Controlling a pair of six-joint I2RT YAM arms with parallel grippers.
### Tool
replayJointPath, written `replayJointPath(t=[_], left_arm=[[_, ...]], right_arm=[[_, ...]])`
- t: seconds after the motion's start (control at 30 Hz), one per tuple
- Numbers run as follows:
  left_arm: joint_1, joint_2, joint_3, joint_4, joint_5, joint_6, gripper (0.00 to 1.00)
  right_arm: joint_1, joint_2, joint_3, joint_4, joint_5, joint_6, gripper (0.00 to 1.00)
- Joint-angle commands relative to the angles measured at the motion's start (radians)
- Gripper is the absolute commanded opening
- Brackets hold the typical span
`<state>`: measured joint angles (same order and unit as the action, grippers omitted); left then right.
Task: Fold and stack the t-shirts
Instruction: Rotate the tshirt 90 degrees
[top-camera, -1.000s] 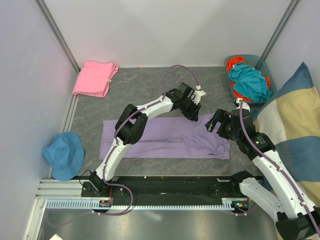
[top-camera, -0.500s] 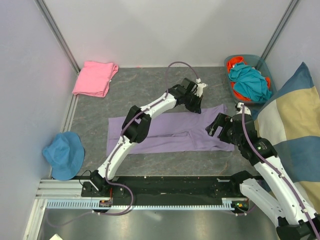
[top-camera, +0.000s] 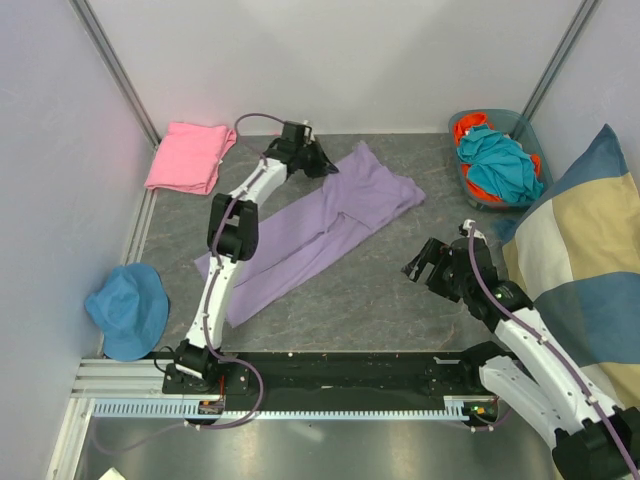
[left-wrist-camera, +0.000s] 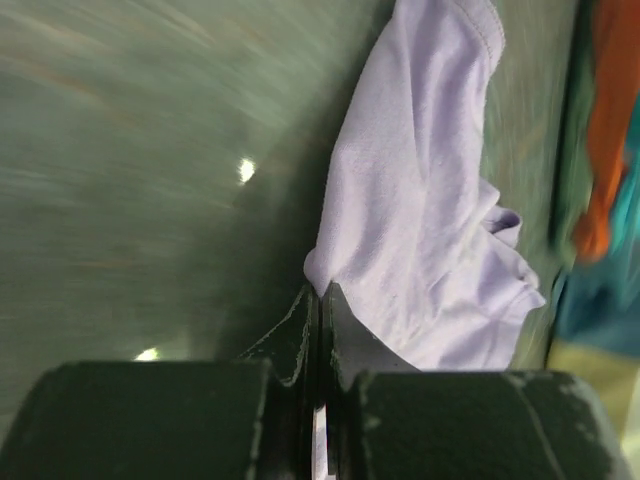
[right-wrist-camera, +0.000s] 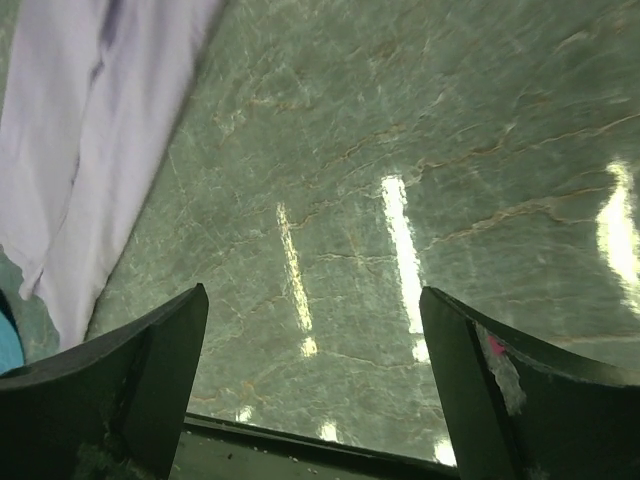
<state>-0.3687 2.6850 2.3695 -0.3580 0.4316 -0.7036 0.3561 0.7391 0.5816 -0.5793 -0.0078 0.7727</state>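
The lavender t-shirt (top-camera: 310, 235) lies stretched out on a diagonal across the grey table, from near left to far middle. My left gripper (top-camera: 326, 169) is shut on its far edge; in the left wrist view the jaws (left-wrist-camera: 322, 292) pinch a fold of the lavender cloth (left-wrist-camera: 420, 210). A pink t-shirt (top-camera: 188, 157) lies folded at the far left corner. My right gripper (top-camera: 420, 270) is open over bare table to the right of the lavender shirt, with nothing between its fingers (right-wrist-camera: 315, 300); the shirt's edge (right-wrist-camera: 80, 150) shows at the left of that view.
A blue hat (top-camera: 128, 308) lies at the near left. A teal basket (top-camera: 523, 125) holding orange and teal clothes stands at the far right. The big striped cushion (top-camera: 580, 250) leans along the right side. Walls close in the left and back.
My left gripper closed on the lavender shirt and swung toward the far left, dragging the shirt from flat across the table into a diagonal. My right gripper lowered as the shirt was pulled away from under it.
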Motion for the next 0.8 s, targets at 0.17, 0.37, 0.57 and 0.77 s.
replayJointPath(t=[0.17,0.37,0.57,0.77], left_arm=[[0.129,-0.014,-0.018,0.054,-0.044,-0.142,0.02],[0.188,-0.045,-0.069,0.047,-0.059,-0.105,0.02],[0.244,-0.086,-0.124,0.005,-0.105,-0.063,0.02],[0.300,-0.105,-0.139,-0.015,-0.133,-0.036,0.02]], right_arm=[[0.131,0.229,-0.077,0.441,-0.051,0.189,0.95],[0.363,0.526,0.024,0.653,0.034,0.266,0.95],[0.514,0.810,0.147,0.811,0.045,0.332,0.95],[0.560,0.980,0.230,0.874,0.040,0.376,0.95]])
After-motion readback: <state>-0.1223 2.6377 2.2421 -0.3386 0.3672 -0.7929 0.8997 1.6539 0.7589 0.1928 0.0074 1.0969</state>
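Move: Your left gripper already grips the lavender t-shirt's far edge; the pink stack it heads towards lies about 42 cm left and 4 cm ahead, and the shirt's middle some 17 cm back and 7 cm left. From the open right gripper, the shirt's near corner is roughly 43 cm left, 10 cm back and 11 cm below, with the shirt's middle 26 cm left and 10 cm ahead. Keep the left fingers shut on the lavender t-shirt and drag its far end about 16 cm left towards the pink stack, edging forward early on, with a 20-degree counter-clockwise turn of the hand. Meanwhile sweep the right gripper, still wide open and empty, some 24 cm left and down towards the shirt's near end, also turning counter-clockwise. ##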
